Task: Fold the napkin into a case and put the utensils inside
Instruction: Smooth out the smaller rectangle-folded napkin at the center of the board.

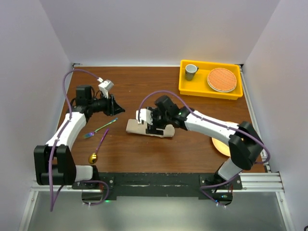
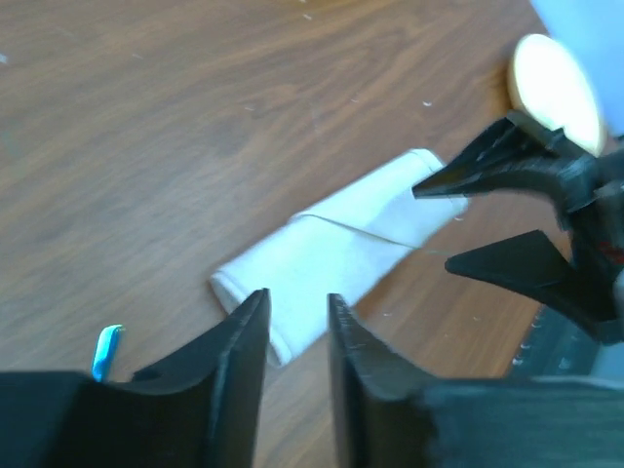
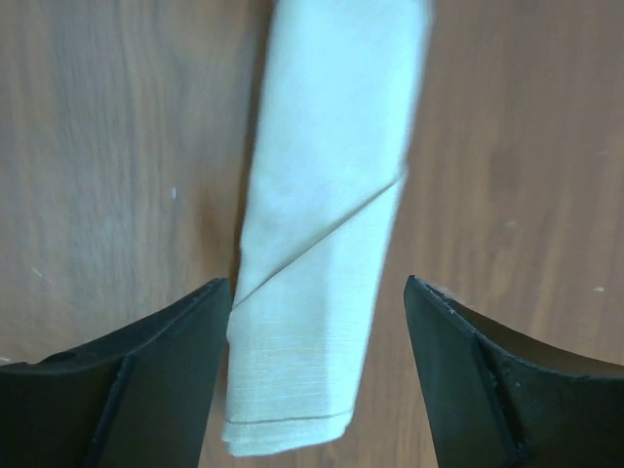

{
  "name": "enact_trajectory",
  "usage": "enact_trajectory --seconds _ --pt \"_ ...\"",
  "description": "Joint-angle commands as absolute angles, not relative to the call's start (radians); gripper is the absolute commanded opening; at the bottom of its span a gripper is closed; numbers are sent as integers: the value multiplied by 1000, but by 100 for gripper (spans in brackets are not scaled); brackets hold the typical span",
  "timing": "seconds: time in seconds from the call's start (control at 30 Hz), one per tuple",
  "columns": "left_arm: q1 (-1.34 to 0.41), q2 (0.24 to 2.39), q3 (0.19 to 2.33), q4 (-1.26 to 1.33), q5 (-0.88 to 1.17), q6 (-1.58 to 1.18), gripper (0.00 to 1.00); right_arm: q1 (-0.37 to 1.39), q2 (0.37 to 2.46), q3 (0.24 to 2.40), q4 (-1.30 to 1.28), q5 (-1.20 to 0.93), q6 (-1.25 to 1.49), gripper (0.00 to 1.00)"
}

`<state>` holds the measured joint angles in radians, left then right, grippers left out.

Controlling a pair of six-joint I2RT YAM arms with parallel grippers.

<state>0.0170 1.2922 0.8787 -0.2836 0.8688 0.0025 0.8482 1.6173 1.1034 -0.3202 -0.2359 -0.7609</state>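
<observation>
The napkin [image 1: 134,127] lies on the table folded into a narrow, long case [image 3: 322,195] with a diagonal fold across it. My right gripper [image 1: 158,126] hovers over its right part, open, its jaws standing either side of the cloth's hemmed end [image 3: 317,288] with nothing gripped. My left gripper [image 1: 120,109] is left of the napkin and apart from it, its fingers [image 2: 244,361] a narrow gap apart with nothing between them. The fork [image 1: 101,128] and the spoon [image 1: 98,147] lie on the table below the left gripper.
A yellow tray [image 1: 185,87] at the back right holds a grey cup [image 1: 191,71] and a round woven mat [image 1: 222,79]. A peach plate [image 1: 220,143] lies at the right, partly under the right arm. White walls stand on three sides.
</observation>
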Motion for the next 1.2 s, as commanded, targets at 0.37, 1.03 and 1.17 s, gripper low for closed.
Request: enact_trajectory --seconds 0.37,1.03,1.17 --pt "-183 1733 890 -43 1100 -244 0 529 1710 1258 -700 -695 -176 46" --pt "-150 2100 1046 -449 980 161 0 468 1938 1140 -603 -695 -51 39" --pt "-152 2086 1170 -526 914 259 11 526 1846 1140 -618 -698 -116 39"
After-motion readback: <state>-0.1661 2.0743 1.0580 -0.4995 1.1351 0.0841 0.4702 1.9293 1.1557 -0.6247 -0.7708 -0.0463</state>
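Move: The folded napkin lies crosswise, its middle about 14 cm to the right of my left hand, 3 cm back and 16 cm below. My right hand hovers over it, with that middle nearly straight beneath, some 9 cm down and 1 cm left. From my left hand, the green fork's middle is about 8 cm left and 3 cm back, and the purple spoon's about 9 cm left and 11 cm back, both on the board some 17 cm down. I swing my left hand about 8 cm right, then down some 16 cm and back, shutting its fingers and rolling the wrist, until the closed tips rest on the left part of the napkin by its near edge. Meanwhile I lift my right hand clear, carry it right, then lower it beside the napkin's right end, about 8 cm below where it began, rolling strongly as its fingers narrow but stay parted. ##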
